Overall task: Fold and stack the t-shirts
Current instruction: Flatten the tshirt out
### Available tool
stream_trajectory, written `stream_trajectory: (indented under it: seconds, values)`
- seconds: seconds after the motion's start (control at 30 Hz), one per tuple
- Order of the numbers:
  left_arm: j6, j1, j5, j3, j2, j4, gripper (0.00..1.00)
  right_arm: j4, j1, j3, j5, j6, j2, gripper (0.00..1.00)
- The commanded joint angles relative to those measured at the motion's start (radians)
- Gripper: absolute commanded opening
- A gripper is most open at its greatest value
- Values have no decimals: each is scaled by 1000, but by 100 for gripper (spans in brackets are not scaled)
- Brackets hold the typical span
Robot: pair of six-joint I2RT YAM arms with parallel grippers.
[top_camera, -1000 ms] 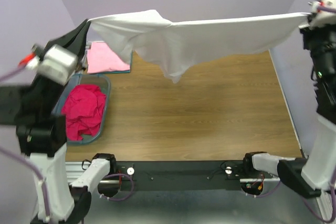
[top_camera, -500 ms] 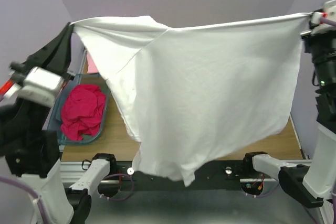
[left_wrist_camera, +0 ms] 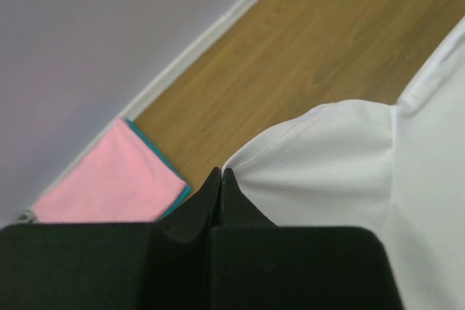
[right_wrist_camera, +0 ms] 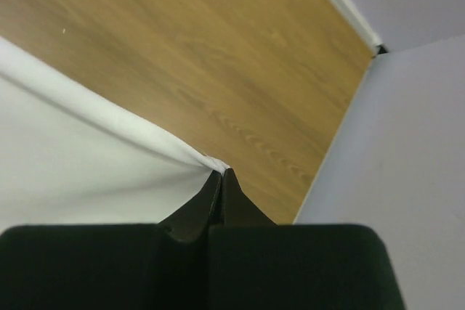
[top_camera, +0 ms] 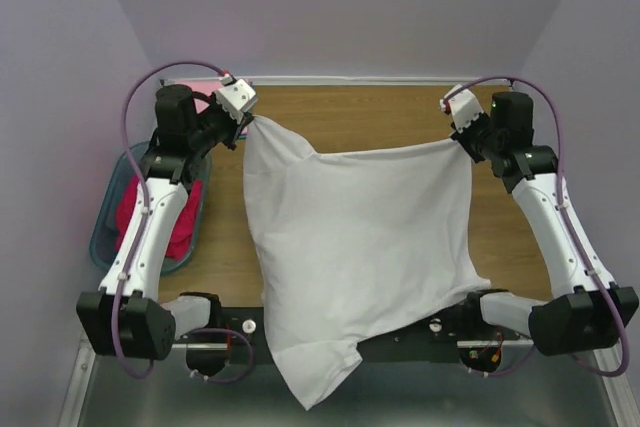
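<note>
The white t-shirt [top_camera: 355, 247] hangs from both grippers over the wooden table, its near end hanging over the front edge past the arm bases. My left gripper [top_camera: 248, 123] is shut on its far left corner [left_wrist_camera: 240, 161], held above the table. My right gripper [top_camera: 460, 133] is shut on the far right corner [right_wrist_camera: 214, 163]. The magenta-red t-shirt [top_camera: 132, 209] is bunched in the basket at the left. A folded light pink t-shirt [left_wrist_camera: 109, 179] lies at the far left by the wall, seen in the left wrist view; the left arm partly hides it in the top view.
The teal plastic basket [top_camera: 103, 232] stands at the table's left edge under my left arm. Lavender walls close in the table on the left, back and right. Bare wood [top_camera: 350, 117] shows beyond the white shirt and along its right side [top_camera: 510, 237].
Both grippers have come down from high up but are still above the table at the back, and the white shirt that hung stretched in the air now hangs lower over the table.
</note>
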State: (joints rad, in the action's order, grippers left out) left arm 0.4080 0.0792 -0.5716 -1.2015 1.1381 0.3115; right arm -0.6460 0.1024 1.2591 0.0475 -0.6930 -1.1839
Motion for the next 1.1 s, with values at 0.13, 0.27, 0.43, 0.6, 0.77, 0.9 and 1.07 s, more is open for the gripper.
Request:
stream_trajectory:
  seconds: [0.13,0.27,0.43,0.6,0.77,0.9,1.07]
  values:
    - [3,54,50,-26,322,-150,0,221,-6,-115,35,-22,-219,1]
    - [-9,59,67,-113,474,-166,0,270,-6,-121,0,-27,-330,1]
    - [-9,70,65,-286,666,-178,0,341,-6,-98,-41,-10,-453,1]
    - [-26,77,76,-504,824,-195,0,388,-6,2,-129,26,-583,0]
    - [-49,79,76,-716,1015,-169,1,414,-6,118,-222,55,-729,1]
    - [-77,77,192,-924,1141,-129,41,405,-6,236,-293,121,-819,29]
    - [-31,65,171,-930,1067,17,64,315,-9,238,-270,128,-740,78]
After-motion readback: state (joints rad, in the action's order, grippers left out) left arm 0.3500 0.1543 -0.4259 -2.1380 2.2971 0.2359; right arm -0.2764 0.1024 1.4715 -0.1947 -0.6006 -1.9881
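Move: Ahead of the left hand, which pinches the shirt's far left corner, the bare board it is taken to is about 26 cm farther out, 6 cm right and some 32 cm below. The pink stack lies 23 cm ahead and 15 cm left of that hand, the blue bin level with it, 29 cm left, both equally low. For the right hand, holding the other corner, the spot is about 15 cm ahead, 5 cm right, 26 cm down; the table's far edge is roughly 29 cm straight ahead. Swinging the white shirt down and outward over the board, both hands keep their corners: the left sinks some 14 cm while going forward, then runs on nearly level to about 28 cm out; the right drops about 19 cm, then reaches forward, 16 cm in all, turning slightly clockwise. Near the end of the reach both grippers open and let go of the corners. ##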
